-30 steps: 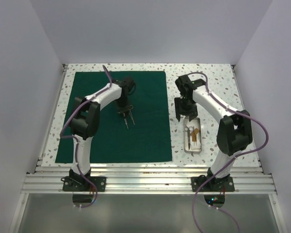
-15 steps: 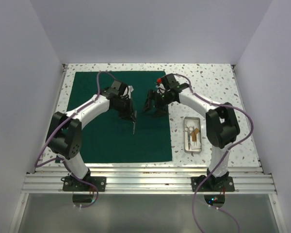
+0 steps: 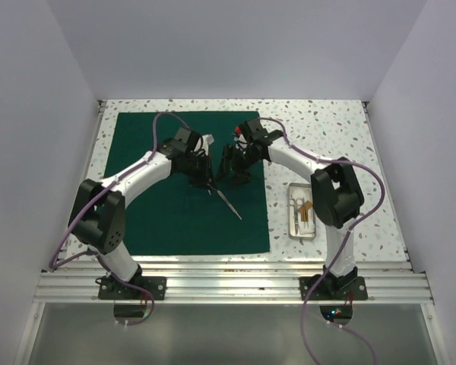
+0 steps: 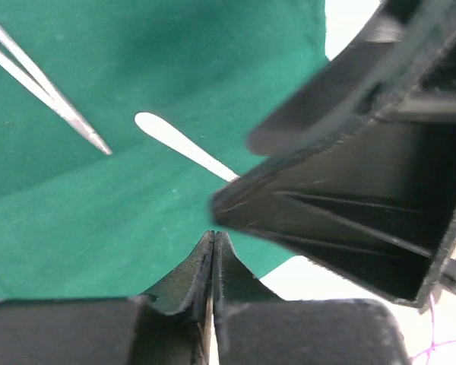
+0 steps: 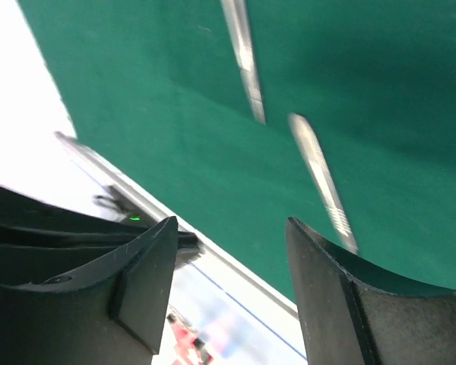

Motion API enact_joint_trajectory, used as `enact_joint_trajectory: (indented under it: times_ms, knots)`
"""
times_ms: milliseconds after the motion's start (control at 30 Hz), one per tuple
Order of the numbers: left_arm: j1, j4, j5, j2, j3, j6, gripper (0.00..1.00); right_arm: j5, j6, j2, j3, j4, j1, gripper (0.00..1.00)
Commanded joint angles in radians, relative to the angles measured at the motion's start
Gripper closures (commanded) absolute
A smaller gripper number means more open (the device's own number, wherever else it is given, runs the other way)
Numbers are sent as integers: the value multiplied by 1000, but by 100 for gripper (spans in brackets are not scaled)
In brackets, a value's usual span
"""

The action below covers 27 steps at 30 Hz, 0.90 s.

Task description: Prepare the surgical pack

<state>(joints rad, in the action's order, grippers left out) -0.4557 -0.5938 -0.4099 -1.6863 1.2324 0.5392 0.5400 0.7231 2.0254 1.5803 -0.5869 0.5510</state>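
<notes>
The dark green drape (image 3: 159,217) lies flat on the left half of the table. On it, near its right side, lies a thin silver instrument (image 3: 226,204). The left wrist view shows it as tweezers (image 4: 49,95) beside a flat pale handle (image 4: 175,141) on the drape (image 4: 137,205). My left gripper (image 3: 203,181) hovers over the drape with its jaws (image 4: 213,243) pressed together and nothing between them. Close to its right is my right gripper (image 3: 229,173), open (image 5: 232,255) above the drape (image 5: 159,114) with two blurred silver instruments (image 5: 323,182) below it. The silver tray (image 3: 289,224) is on the right.
The tray holds a few small instruments (image 3: 298,211) and stands on the speckled white tabletop (image 3: 327,129) just right of the drape. The two wrists almost touch over the drape's upper right part. White walls enclose the table on three sides.
The right arm swung from above the tray over to the drape beside the left gripper. The instrument that hung from the left gripper now lies on the drape, and the left jaws have shut.
</notes>
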Motion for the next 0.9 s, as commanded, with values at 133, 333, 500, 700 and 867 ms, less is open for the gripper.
enact_joint_trajectory:
  times_ms: [133, 333, 500, 700, 867]
  knots:
    - [50, -60, 239, 122, -37, 84, 56, -224, -246, -42, 66, -275, 44, 40]
    - [206, -103, 261, 126, -50, 62, 43, -371, -353, -74, -26, -349, 174, 47]
    - [227, -104, 255, 122, -54, 57, 43, -498, -363, -60, -52, -373, 239, 63]
    - [227, -81, 220, 126, -86, 65, 44, -567, -386, -34, -34, -380, 268, 64]
    - [227, -86, 221, 140, -96, 56, 44, -591, -412, -5, -25, -372, 271, 64]
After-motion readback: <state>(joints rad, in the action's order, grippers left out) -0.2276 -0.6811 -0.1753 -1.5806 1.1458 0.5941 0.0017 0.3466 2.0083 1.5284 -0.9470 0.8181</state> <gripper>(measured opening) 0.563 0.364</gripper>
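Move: The scalpel lies on the green cloth, its middle about 6 cm back from the right hand, 3 cm to its right and 8 cm below. The hemostat is some 2 cm ahead of that hand and 5 cm left, also on the cloth; the tray is about 9 cm back and 24 cm right. From the shut, empty left hand, the hemostat lies 5 cm ahead and 3 cm left, the scalpel 3 cm back and 5 cm right, all roughly 8 cm lower. Towards the near end of the scalpel goes the right hand, back about 9 cm, down 6 and some 6 to the right, swinging from a leftward slant to point nearly straight down, turning counter-clockwise and part-closing its fingers. The left hand clears off some 12 cm to the left, away from the scalpel, opening to a bit over half and turning about 20 degrees counter-clockwise. ##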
